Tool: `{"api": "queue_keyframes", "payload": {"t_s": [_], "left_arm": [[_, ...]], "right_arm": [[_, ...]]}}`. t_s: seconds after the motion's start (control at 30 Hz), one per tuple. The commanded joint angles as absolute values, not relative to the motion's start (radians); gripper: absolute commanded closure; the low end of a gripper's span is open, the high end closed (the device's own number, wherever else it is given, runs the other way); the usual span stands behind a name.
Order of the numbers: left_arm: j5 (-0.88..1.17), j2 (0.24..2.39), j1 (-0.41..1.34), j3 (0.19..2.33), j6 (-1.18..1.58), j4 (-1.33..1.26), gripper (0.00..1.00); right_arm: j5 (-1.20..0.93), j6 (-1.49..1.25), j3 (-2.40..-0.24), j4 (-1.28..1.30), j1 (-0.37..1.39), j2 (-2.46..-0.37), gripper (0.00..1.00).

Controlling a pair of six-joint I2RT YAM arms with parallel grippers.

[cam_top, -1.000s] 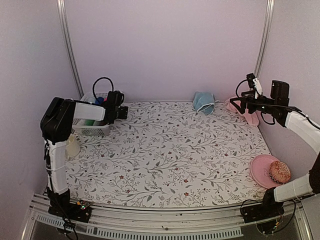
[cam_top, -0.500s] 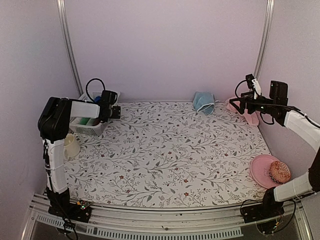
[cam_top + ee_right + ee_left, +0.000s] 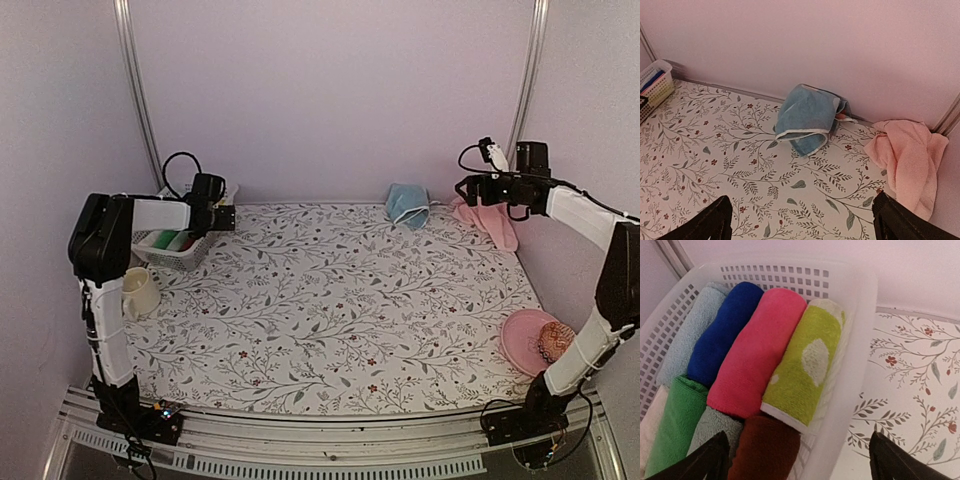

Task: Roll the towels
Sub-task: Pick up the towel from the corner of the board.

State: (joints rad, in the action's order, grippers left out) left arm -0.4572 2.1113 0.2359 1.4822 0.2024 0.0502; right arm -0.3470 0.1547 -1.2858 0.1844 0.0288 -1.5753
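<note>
The light blue towel (image 3: pixel 407 205) lies crumpled against the back wall, right of centre, and shows clearly in the right wrist view (image 3: pixel 807 120). The pale pink towel (image 3: pixel 490 222) is bunched in the back right corner (image 3: pixel 907 162). My right gripper (image 3: pixel 470 189) hovers open just above and left of the pink towel, with nothing between its fingers (image 3: pixel 802 225). My left gripper (image 3: pixel 226 218) is open at the right rim of the white basket (image 3: pixel 172 258), holding nothing (image 3: pixel 800 465).
The basket (image 3: pixel 860 340) at the back left holds several rolled cloths: blue, pink, lime green, green, dark red. A cream mug (image 3: pixel 140 292) stands in front of it. A pink plate (image 3: pixel 522 352) with a round patterned object sits at the right edge.
The left arm has swung back and left, and the basket has shifted left with it. The right gripper has moved down and back toward the corner over the pink towel.
</note>
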Motion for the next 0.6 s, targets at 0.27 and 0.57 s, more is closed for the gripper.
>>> {"api": "queue_keyframes", "payload": {"t_s": [0.27, 0.57], "left_arm": [[-0.475, 1.806, 0.424, 1.330, 0.219, 0.099, 0.03], [-0.388, 1.493, 0.479, 0.929, 0.339, -0.094, 0.03]], "right_arm": [[0.118, 0.171, -1.774, 0.414, -0.004, -2.099, 0.02], [0.237, 0.202, -1.918, 0.434, -0.037, -2.259, 0.01]]}}
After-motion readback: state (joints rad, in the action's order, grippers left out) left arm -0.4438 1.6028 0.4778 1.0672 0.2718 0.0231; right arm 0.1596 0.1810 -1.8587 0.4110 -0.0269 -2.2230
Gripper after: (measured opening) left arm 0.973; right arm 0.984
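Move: The pink towel in the board's far right corner lies some 13 cm ahead of the right hand, 13 cm to its right and about 23 cm below. The blue towel is its nearest neighbour, about 2 cm farther out than the pink towel and 18 cm to the left of it, also on the table. From the left hand the pink towel is some 62 cm to the right, 4 cm ahead and about 8 cm lower. The pink towel is what the right hand closes in on: sweeping down, forward and to the right, about 12 cm or a bit more each way, the forward part easing off last, it turns clockwise some 25 degrees, tips its fingers down and lets its left side sink, fingers still wide open and short of the cloth. Meanwhile the left hand, open and empty, rises and goes right off the basket, then draws back. ##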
